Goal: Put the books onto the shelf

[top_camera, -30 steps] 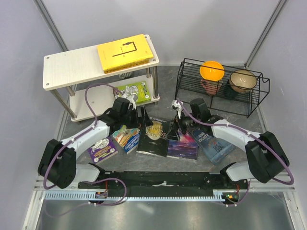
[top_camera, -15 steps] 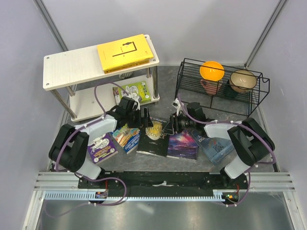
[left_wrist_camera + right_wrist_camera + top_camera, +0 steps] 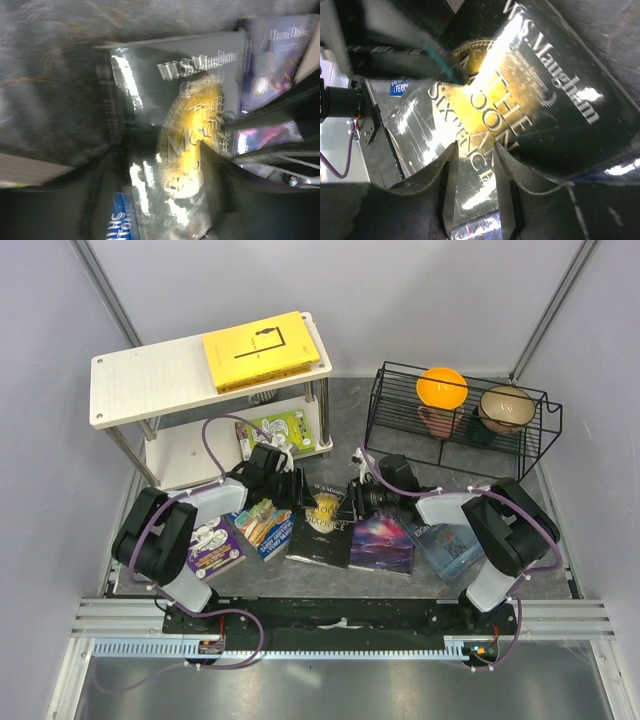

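Observation:
The shelf (image 3: 150,380) stands at the back left, with a yellow book (image 3: 262,350) on its top board and a lime-green book (image 3: 278,430) on the lower one. Five books lie in a row on the table: purple (image 3: 213,546), multicoloured (image 3: 265,527), black-and-gold (image 3: 320,530), galaxy (image 3: 382,543) and blue (image 3: 447,545). Both grippers are low at the black-and-gold book's sides. My left gripper (image 3: 300,488) (image 3: 162,200) has its jaws apart over the blurred cover (image 3: 190,125). My right gripper (image 3: 475,150) (image 3: 352,498) shows a narrow gap, with the cover (image 3: 530,95) behind it.
A black wire rack (image 3: 460,430) at the back right holds an orange bowl (image 3: 441,387), a tan bowl (image 3: 505,407) and a mug. Grey walls close in on both sides. The shelf's chrome legs (image 3: 323,410) stand just behind the left gripper.
Both arms have reached inward and down to the black-and-gold book's sides. Both grippers have narrowed, the right more than the left.

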You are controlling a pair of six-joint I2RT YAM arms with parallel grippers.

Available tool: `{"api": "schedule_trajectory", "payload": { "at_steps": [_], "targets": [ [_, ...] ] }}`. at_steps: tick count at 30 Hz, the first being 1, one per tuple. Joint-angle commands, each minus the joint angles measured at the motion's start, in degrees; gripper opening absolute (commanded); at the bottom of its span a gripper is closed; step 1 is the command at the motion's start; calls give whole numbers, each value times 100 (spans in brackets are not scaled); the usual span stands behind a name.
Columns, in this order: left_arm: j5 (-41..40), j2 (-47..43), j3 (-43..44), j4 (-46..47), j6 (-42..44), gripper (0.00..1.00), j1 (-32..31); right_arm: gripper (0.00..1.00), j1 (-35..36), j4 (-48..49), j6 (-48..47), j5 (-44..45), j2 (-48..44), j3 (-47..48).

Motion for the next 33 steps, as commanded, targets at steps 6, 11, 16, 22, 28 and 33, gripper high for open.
{"api": "schedule_trajectory", "payload": {
  "at_steps": [6, 11, 16, 22, 28, 33],
  "targets": [
    [747, -1061, -312, 761, -749, 2, -31, 42, 290, -430, -576, -14, -340, 151],
    [782, -1994, -708, 761, -1074, 2, -31, 48, 422, -983, -1445, -602, -1184, 388],
    [826, -3135, -1199, 918, -1795, 2, -31, 63, 484, -3837, -3747, -850, -1334, 1791],
    [896, -4209, -1622, 1156, -2051, 1, -48, 87, 449, -6248, -5603, 1, -1422, 3172],
    [756, -5203, -1930, 1358, -2603, 2, -40, 98, 98, -6162, -4859, 161, -1905, 3527],
    [493, -5783, -1895, 1613, -3131, 2, -40, 98, -289, -5775, -3690, -119, -2256, 3377]
  ]
}}
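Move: Just right of the left hand lies the Moon and Sixpence book, its middle about 5 cm right, 5 cm back and a little below; its left edge is between those open fingers. From the right hand that middle is some 5 cm left and 2 cm back. The Robinson Crusoe book lies about 8 cm to the right hand's right and 5 cm back, the blue Treehouse book roughly 9 cm left of the left hand and 4 cm back. Pinching the Moon and Sixpence book by its left, spine edge, the left hand shuts across its thickness and lifts, first almost straight up, then up and back towards its base, rising about 17 cm in all and rolling some 35 degrees, left side down. The right hand eases slightly left over the book's right side, then comes off upward about 18 cm, spreading its half-open fingers wide and tipping up, ending a little to the right. ##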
